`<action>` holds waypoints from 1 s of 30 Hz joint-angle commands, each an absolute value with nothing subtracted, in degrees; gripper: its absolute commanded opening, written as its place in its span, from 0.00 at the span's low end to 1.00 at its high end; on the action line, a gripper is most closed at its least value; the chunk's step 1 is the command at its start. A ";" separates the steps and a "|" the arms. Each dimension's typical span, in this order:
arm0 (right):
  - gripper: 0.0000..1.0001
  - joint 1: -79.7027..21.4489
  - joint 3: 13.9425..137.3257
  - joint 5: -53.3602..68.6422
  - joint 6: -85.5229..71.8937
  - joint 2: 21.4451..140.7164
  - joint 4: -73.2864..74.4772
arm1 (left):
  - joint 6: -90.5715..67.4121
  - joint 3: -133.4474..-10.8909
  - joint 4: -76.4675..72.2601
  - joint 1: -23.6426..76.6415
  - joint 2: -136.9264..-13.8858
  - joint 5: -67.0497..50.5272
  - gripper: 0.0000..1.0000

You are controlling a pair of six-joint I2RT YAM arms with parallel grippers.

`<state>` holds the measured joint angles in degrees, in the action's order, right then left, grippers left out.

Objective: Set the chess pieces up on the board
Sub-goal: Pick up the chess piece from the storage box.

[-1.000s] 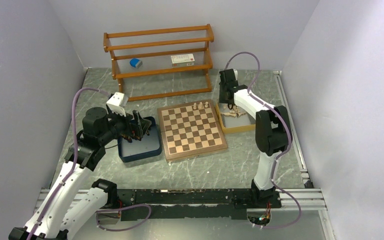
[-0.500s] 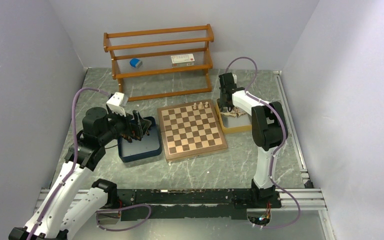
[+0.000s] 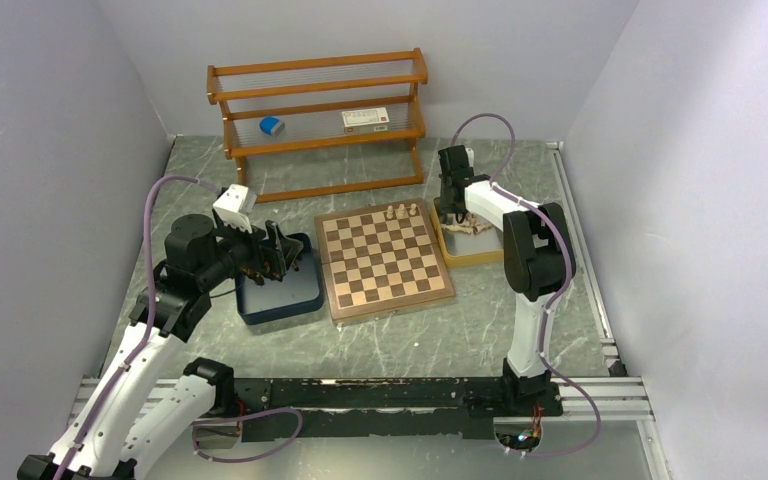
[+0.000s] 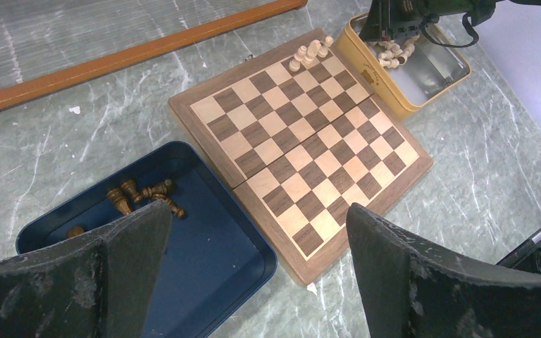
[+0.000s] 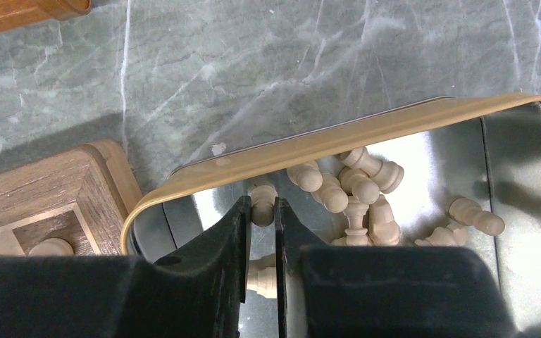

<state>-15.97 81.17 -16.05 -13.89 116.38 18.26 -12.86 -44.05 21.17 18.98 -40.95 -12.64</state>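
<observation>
The board (image 3: 385, 260) lies mid-table with three cream chess pieces (image 3: 401, 211) on its far edge. My right gripper (image 3: 450, 207) reaches down into the yellow tray (image 3: 475, 255). In the right wrist view it (image 5: 262, 211) is shut on a cream piece (image 5: 263, 198) lying in the tray, next to several loose cream pieces (image 5: 356, 190). My left gripper (image 3: 280, 252) hovers open over the navy tray (image 3: 280, 305) with nothing between its fingers. Several dark brown pieces (image 4: 141, 195) lie toward that tray's far side.
A wooden shelf rack (image 3: 320, 120) stands at the back, holding a blue object (image 3: 272, 125) and a white box (image 3: 365, 118). The yellow tray's rim (image 5: 338, 139) is just beyond my right fingertips. Grey walls enclose the table on three sides.
My right gripper has closed its fingers onto a cream piece in the yellow tray, and its arm has shifted slightly down. The left arm has not moved.
</observation>
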 commanded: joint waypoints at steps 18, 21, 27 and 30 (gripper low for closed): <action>0.13 -16.29 82.45 -16.52 -13.97 109.27 23.97 | -12.95 -43.42 19.86 19.51 -40.62 -13.09 0.99; 0.12 -17.22 83.00 -16.31 -14.28 107.96 25.39 | -12.97 -43.42 19.86 19.51 -40.74 -13.11 0.98; 0.12 -19.79 81.87 -14.59 -14.80 104.06 24.69 | -13.04 -43.42 19.78 19.51 -40.64 -13.18 0.98; 0.12 -21.34 82.50 -14.15 -15.24 103.48 25.20 | -13.06 -43.29 19.78 19.51 -40.65 -13.14 0.99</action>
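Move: The right hand already grips a pale chess piece low in the storage box. The row of three placed pieces on the board's far right edge is about 12 cm to its left, 1 cm ahead and 2 cm higher; the board's middle lies 16 cm left and 10 cm back. The loose pieces lie some 5 cm right and 1 cm back, 1 cm lower. From the left hand, the placed row is roughly 24 cm ahead, 25 cm right and 19 cm below. The right hand keeps its closed fingers on the pale piece, holds still briefly at the box floor, then draws it up some 7 cm out of the storage box, easing back about 2 cm as it climbs. Late in the lift it also swings about 3 cm left, away from the loose pieces and towards the placed row on the board, with the fingers still slanting down and forward and the wrist hardly turning. ##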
